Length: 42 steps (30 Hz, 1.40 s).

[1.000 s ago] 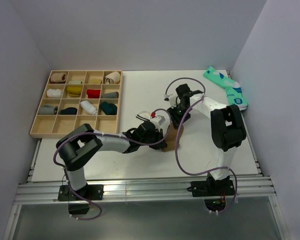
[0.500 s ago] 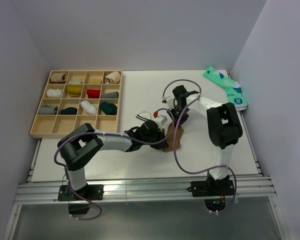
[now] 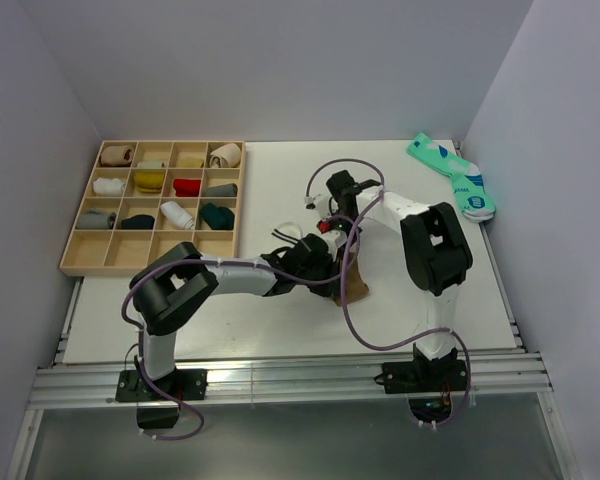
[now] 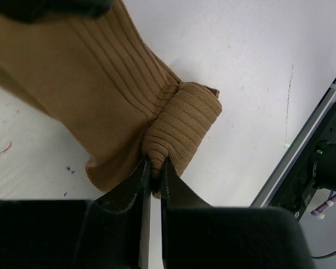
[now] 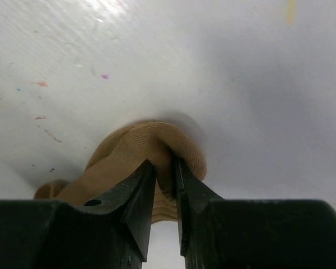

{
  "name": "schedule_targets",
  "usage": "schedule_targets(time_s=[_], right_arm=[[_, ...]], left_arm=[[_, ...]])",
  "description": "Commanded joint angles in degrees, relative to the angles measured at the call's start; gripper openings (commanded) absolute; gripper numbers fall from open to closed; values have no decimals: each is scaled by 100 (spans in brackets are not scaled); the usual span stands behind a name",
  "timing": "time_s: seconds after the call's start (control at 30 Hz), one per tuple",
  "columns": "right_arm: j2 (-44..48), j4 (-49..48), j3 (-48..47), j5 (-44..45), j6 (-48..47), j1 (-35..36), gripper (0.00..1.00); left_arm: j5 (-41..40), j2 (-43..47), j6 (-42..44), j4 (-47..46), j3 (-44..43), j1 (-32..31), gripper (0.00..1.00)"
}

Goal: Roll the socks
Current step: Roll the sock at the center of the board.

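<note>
The long tan-brown sock [image 3: 356, 287] lies mid-table between both arms. In the left wrist view its ribbed leg [image 4: 101, 73] spreads flat and one end is pinched up into a loose fold [image 4: 185, 120]. My left gripper [image 4: 154, 168] is shut on that fold's near end; from above it [image 3: 325, 270] sits just left of the sock. My right gripper [image 5: 165, 168] is closing on a bunched fold of the same sock [image 5: 140, 143], just above the table. From above it [image 3: 342, 238] is at the sock's far end. The teal pair [image 3: 452, 176] lies at the far right corner.
A wooden compartment tray [image 3: 140, 269] holding several rolled socks stands at the far left. The metal rail [image 4: 302, 140] of the near table edge shows close to the fold. Purple cables loop over both arms.
My right gripper has moved left toward the left gripper and is closing on the sock's far end. The sock has bunched and shifted right. The left gripper kept its grip.
</note>
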<state>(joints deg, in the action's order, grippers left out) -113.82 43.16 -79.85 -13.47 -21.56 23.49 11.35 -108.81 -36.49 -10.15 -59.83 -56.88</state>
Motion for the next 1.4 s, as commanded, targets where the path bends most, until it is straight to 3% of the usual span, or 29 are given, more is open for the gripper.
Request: schedule_targets(time_s=[0.0,0.27,0.7,1.07,1.37], right_arm=[[0,-132,-65,-217,-129,77,29],[167,-159,-30,-173,-138,51,35],[606,-431,84,-112,82,-186,59],[940,-405,-127,-287,179,-872,65],[1659,-123,136,-1113,-304,-1583,64]], left_arm=[[200,-385,90,786,-204,-86,0],[717,-755,-516,998,-354,-16,0],[1316,-887,-1361,646,121,107,0],[1352,-984,-1563,927,24,177,0],[1396,-940,-1493,1349,-195,257,0]])
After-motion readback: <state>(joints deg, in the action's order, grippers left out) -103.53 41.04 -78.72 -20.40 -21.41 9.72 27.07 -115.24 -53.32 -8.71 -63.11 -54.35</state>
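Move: The brown sock's middle lies about 4 cm ahead and 3 cm right of the left hand, which already pinches its rolled near end; it is some 8 cm back and 1 cm left of the right hand, at the sock's far end. From the right hand, the striped white sock is level, about 16 cm left, and the green sock roughly 15 cm ahead and 24 cm right. Right opens, then lifts right-forward about 10 cm off the brown sock; left keeps its pinch, drawing back 3 cm. ##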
